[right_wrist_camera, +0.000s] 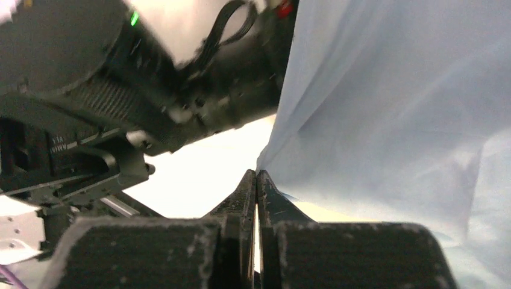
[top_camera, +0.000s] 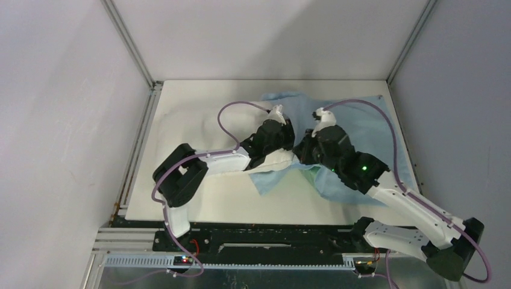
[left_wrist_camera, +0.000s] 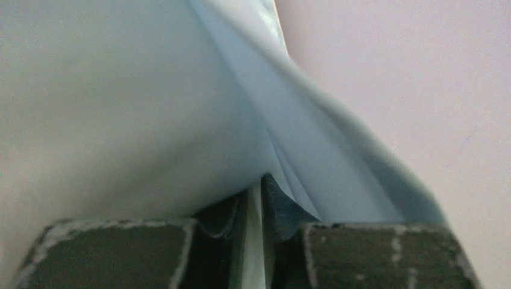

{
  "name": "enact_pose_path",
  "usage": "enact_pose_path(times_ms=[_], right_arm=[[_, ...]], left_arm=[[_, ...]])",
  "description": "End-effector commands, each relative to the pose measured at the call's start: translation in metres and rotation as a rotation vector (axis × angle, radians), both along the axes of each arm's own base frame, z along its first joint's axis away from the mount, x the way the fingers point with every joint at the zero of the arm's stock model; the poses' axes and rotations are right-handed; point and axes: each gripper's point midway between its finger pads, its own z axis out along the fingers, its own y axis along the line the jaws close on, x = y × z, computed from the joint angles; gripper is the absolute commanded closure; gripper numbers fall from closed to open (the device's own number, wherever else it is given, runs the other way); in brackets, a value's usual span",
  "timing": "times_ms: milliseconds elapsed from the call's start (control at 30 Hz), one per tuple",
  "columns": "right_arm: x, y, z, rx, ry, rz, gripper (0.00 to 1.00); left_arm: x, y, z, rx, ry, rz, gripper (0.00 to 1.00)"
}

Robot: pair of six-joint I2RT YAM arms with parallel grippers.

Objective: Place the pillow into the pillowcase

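The off-white pillow [top_camera: 205, 127] lies on the left middle of the table. The light blue pillowcase [top_camera: 369, 127] is spread to its right, and its greenish inside shows at the near edge. My left gripper [top_camera: 285, 150] is at the pillowcase's left edge, where it meets the pillow. In the left wrist view the left gripper [left_wrist_camera: 262, 183] is shut on a fold of the pillowcase [left_wrist_camera: 337, 162]. My right gripper [top_camera: 305, 152] is close beside the left one. In the right wrist view it [right_wrist_camera: 257, 176] is shut, with the pillowcase [right_wrist_camera: 391, 108] edge rising from its tips.
The white table [top_camera: 181, 205] has metal frame rails along its left edge and grey walls on three sides. The left arm's dark wrist [right_wrist_camera: 120, 78] is very close to the right gripper. The right arm's links [top_camera: 416, 211] lie over the near right corner.
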Motion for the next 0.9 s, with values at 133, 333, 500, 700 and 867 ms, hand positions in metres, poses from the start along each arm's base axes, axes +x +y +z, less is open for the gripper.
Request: enact_pose_path(times_ms=[133,333,500,700,867], right_arm=[[0.009,-0.006,0.049,0.223,-0.049,0.023,1.0],[0.011,-0.007,0.049,0.244,-0.036,0.022,1.0],[0.013,-0.011,0.045,0.243,-0.025,0.009,1.0],[0.016,-0.012,0.035,0.218,0.001,0.007,1.0],[0.017,-0.011,0.021,0.178,0.03,0.01,1.0]], left_arm=[[-0.032,0.027,0.043,-0.053,-0.109,-0.069,0.73],[-0.045,0.046,0.055,-0.013,-0.167,-0.062,0.7],[-0.051,0.069,0.061,0.022,-0.198,-0.019,0.7],[-0.058,0.115,0.073,0.131,-0.233,0.086,0.69],[-0.055,0.193,0.077,0.324,-0.223,0.292,0.51]])
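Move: The pillow's right end lies just by the left fingers, its middle about 5 cm left, 3 cm ahead and 6 cm below them. The pillowcase rim, held up by the right hand, is roughly 3 cm back, 2 cm right and 5 cm higher; the green lining is some 12 cm back, 8 cm right and 15 cm lower. From the right hand, which already pinches that rim, the pillow end is about 8 cm left, 7 cm ahead and 12 cm below. Backwards and up first, the left hand draws out from between the pillow's end and the pillowcase, then swings left and up over the pillow, some 15 cm in all. Its fingers open wider and tip up about 15 degrees. The right hand keeps its pinch on the rim, lifting it 2–3 cm with a slight shift right and a small roll, then holds nearly still. ##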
